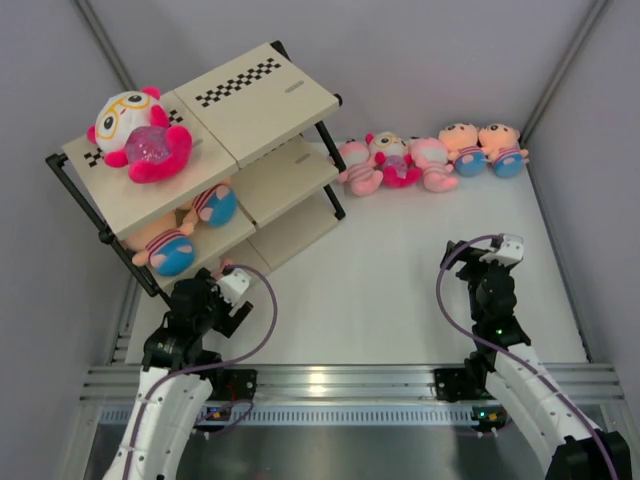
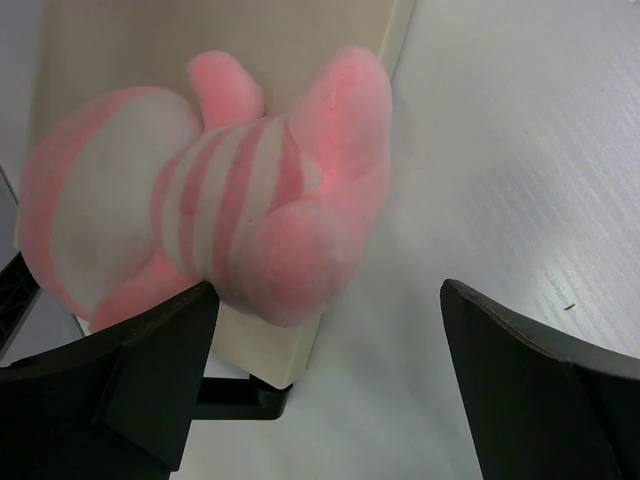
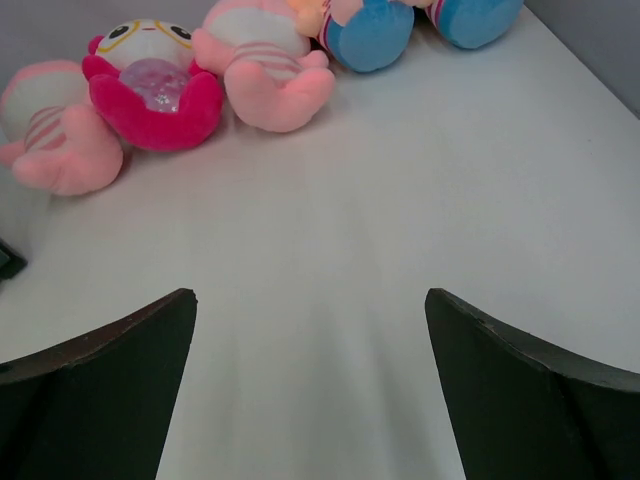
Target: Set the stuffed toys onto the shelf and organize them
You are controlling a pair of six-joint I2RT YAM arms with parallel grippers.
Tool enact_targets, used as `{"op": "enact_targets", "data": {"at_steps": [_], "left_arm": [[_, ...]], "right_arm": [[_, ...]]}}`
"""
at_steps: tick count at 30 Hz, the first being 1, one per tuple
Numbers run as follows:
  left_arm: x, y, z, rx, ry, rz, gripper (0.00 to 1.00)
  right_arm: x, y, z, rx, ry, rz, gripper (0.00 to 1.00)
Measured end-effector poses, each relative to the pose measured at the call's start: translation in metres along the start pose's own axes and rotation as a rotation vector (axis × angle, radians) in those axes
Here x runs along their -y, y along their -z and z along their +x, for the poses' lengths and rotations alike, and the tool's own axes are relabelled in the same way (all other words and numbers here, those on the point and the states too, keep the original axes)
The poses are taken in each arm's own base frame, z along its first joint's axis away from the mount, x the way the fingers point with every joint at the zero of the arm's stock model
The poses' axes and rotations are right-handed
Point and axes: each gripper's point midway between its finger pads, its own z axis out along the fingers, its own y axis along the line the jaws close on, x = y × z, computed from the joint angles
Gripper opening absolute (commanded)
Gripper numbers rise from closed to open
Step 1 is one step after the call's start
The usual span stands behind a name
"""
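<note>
The shelf (image 1: pixel 255 100) stands tilted at the back left. A white-headed stuffed toy (image 1: pixel 135 135) with a hot-pink body lies on its top board. Two peach-faced toys (image 1: pixel 165 248) with blue bottoms lie on the middle tier. A pale pink striped toy (image 2: pixel 215 190) rests at the edge of the lowest board (image 2: pixel 270 345), just beyond my left gripper (image 2: pixel 330 290). That gripper is open and holds nothing. Several more toys (image 1: pixel 432 162) lie in a row at the back. My right gripper (image 3: pixel 309 295) stands open over bare table, well short of the row (image 3: pixel 150 95).
Grey walls close in the table on the left, back and right. The shelf's black frame foot (image 2: pixel 235 400) sits on the table close to my left fingers. A metal rail (image 1: pixel 330 380) runs along the near edge between the two arm bases.
</note>
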Motion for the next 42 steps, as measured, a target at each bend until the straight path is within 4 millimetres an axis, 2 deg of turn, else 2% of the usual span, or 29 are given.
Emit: {"op": "enact_targets", "data": {"at_steps": [5,8,13,15,20,21,22,23,25,26,29,32,34,38,40,42], "left_arm": [[0.000,0.001,0.000,-0.001,0.006,-0.003,0.99],[0.001,0.013,-0.010,-0.001,0.016,0.033,0.99],[-0.010,0.047,-0.071,0.163,-0.028,0.071,0.99],[-0.008,0.049,-0.075,0.183,-0.050,0.090,0.99],[0.008,0.039,-0.054,0.120,-0.067,0.155,0.99],[0.008,0.039,-0.053,0.115,-0.069,0.159,0.99],[0.008,0.039,-0.053,0.115,-0.071,0.159,0.99],[0.008,0.039,-0.053,0.115,-0.073,0.159,0.99],[0.008,0.039,-0.053,0.115,-0.077,0.160,0.99],[0.008,0.039,-0.053,0.115,-0.077,0.159,0.99],[0.008,0.039,-0.053,0.117,-0.082,0.161,0.99],[0.008,0.039,-0.053,0.118,-0.083,0.162,0.99],[0.008,0.039,-0.053,0.118,-0.083,0.162,0.99],[0.009,0.039,-0.053,0.119,-0.083,0.163,0.99],[0.008,0.039,-0.053,0.119,-0.084,0.163,0.99],[0.008,0.039,-0.053,0.119,-0.084,0.163,0.99]], "right_arm": [[0.001,0.000,0.000,-0.004,-0.006,0.007,0.99],[-0.002,-0.001,-0.004,-0.012,-0.007,0.000,0.99],[-0.026,-0.013,-0.042,0.009,-0.024,-0.053,0.99],[-0.036,-0.025,-0.064,0.024,-0.032,-0.061,0.99],[-0.073,-0.063,-0.099,0.013,-0.037,-0.140,1.00],[-0.084,-0.071,-0.104,0.009,-0.037,-0.178,0.97],[-0.094,-0.080,-0.104,-0.012,-0.034,-0.215,0.88],[-0.108,-0.090,-0.106,-0.033,-0.033,-0.259,0.83],[-0.135,-0.115,-0.106,-0.074,-0.041,-0.346,0.76],[-0.146,-0.125,-0.106,-0.088,-0.052,-0.380,0.76],[-0.171,-0.148,-0.091,-0.136,-0.100,-0.450,0.74],[-0.181,-0.165,-0.054,-0.222,-0.162,-0.462,0.72],[-0.185,-0.176,-0.021,-0.297,-0.208,-0.446,0.72],[-0.194,-0.190,0.033,-0.399,-0.281,-0.406,0.70],[-0.201,-0.197,0.056,-0.441,-0.314,-0.386,0.69],[-0.210,-0.206,0.070,-0.455,-0.340,-0.368,0.69]]}}
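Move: The right hand is empty; the leftmost pink toy of the back row lies about 30 cm ahead, 27 cm to its left and 9 cm below. The magenta toy stands some 8 cm right of that toy, the second pink toy about 17 cm right of it, both level with it in depth. From the left hand, the leftmost pink toy lies roughly 38 cm ahead, 29 cm right and 4 cm lower. Right hand arcs about 30 cm forward-left, up then down, towards leftmost pink toy, fingers narrowing; left rises 6 cm. ##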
